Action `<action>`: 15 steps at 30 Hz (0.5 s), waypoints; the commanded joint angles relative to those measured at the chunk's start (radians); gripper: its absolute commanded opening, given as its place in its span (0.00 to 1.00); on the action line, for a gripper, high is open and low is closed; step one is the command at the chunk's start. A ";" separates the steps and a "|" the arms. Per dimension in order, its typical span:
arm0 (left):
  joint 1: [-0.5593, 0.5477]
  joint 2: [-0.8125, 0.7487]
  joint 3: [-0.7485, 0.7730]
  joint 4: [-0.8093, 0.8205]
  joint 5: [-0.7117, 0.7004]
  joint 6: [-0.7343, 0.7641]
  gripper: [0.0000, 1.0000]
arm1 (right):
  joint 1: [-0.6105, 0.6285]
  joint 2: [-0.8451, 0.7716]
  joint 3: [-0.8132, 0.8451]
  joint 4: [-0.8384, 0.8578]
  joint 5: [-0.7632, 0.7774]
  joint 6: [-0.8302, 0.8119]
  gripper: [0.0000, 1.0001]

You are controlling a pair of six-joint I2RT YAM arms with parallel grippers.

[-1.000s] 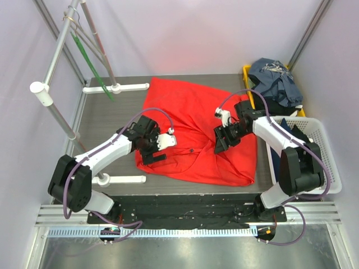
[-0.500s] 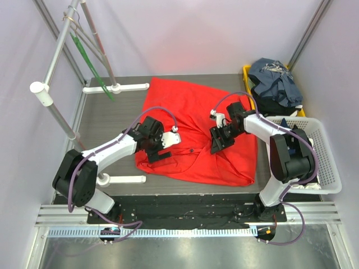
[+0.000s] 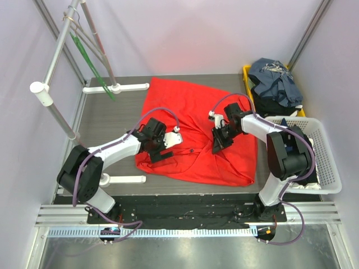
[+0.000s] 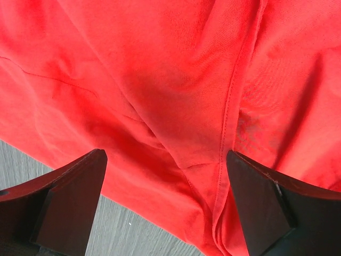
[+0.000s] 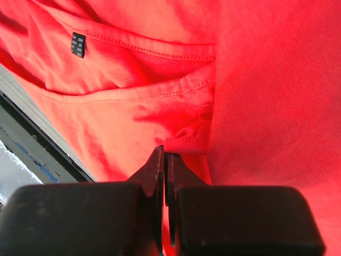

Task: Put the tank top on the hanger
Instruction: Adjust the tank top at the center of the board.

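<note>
The red tank top (image 3: 190,109) lies crumpled on the dark table, with a small dark mark (image 3: 192,150) near its front. My left gripper (image 3: 163,148) is open low over its front left edge; in the left wrist view the wide-apart fingers (image 4: 165,156) straddle a seamed fold of the fabric (image 4: 176,80). My right gripper (image 3: 219,139) sits on the garment's right half, shut on a folded hem (image 5: 184,141) of the tank top (image 5: 266,80) at its tips (image 5: 164,152). The green hanger (image 3: 91,67) hangs on the rack at the far left.
A metal rack (image 3: 53,61) with white feet (image 3: 118,88) stands at the left. A yellow tray (image 3: 247,73) with dark navy clothes (image 3: 275,78) is at the back right. A white basket (image 3: 314,131) is at the right edge.
My left gripper has moved right, further over the tank top's front left edge. My right gripper has shifted slightly left and back on the fabric, its arm folding in.
</note>
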 commanded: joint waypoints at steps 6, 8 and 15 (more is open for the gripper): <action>-0.031 0.020 -0.025 0.025 -0.020 0.049 0.99 | 0.004 -0.193 0.071 -0.077 -0.039 -0.057 0.01; -0.034 0.020 -0.025 0.013 -0.025 0.065 0.99 | 0.006 -0.210 0.066 -0.085 -0.035 -0.061 0.01; -0.037 -0.045 -0.036 0.010 -0.012 0.057 0.98 | 0.006 -0.216 0.060 -0.085 -0.030 -0.062 0.01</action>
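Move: The right hand already has the tank top's right shoulder pinched between its shut fingertips, with the neck label about 8 cm to its left, level and some 1 cm lower, and the white basket's middle around 26 cm to its right and level with it. The left hand hangs wide open with the left shoulder roughly 2 cm below and 1 cm to its right; from that hand the label is about 9 cm right and 2 cm ahead, the rack foot some 14 cm left and 8 cm back. Keeping its pinch on the right shoulder of the tank top, the right hand lifts almost straight up by about 7 cm, quickly at first and easing off at the top, while the fingers swing about 10 degrees outward from the base. Meanwhile the left hand, fingers still wide open over the left shoulder, settles about 1 cm down towards the cloth and 1 cm back with a slight clockwise turn, without closing. ##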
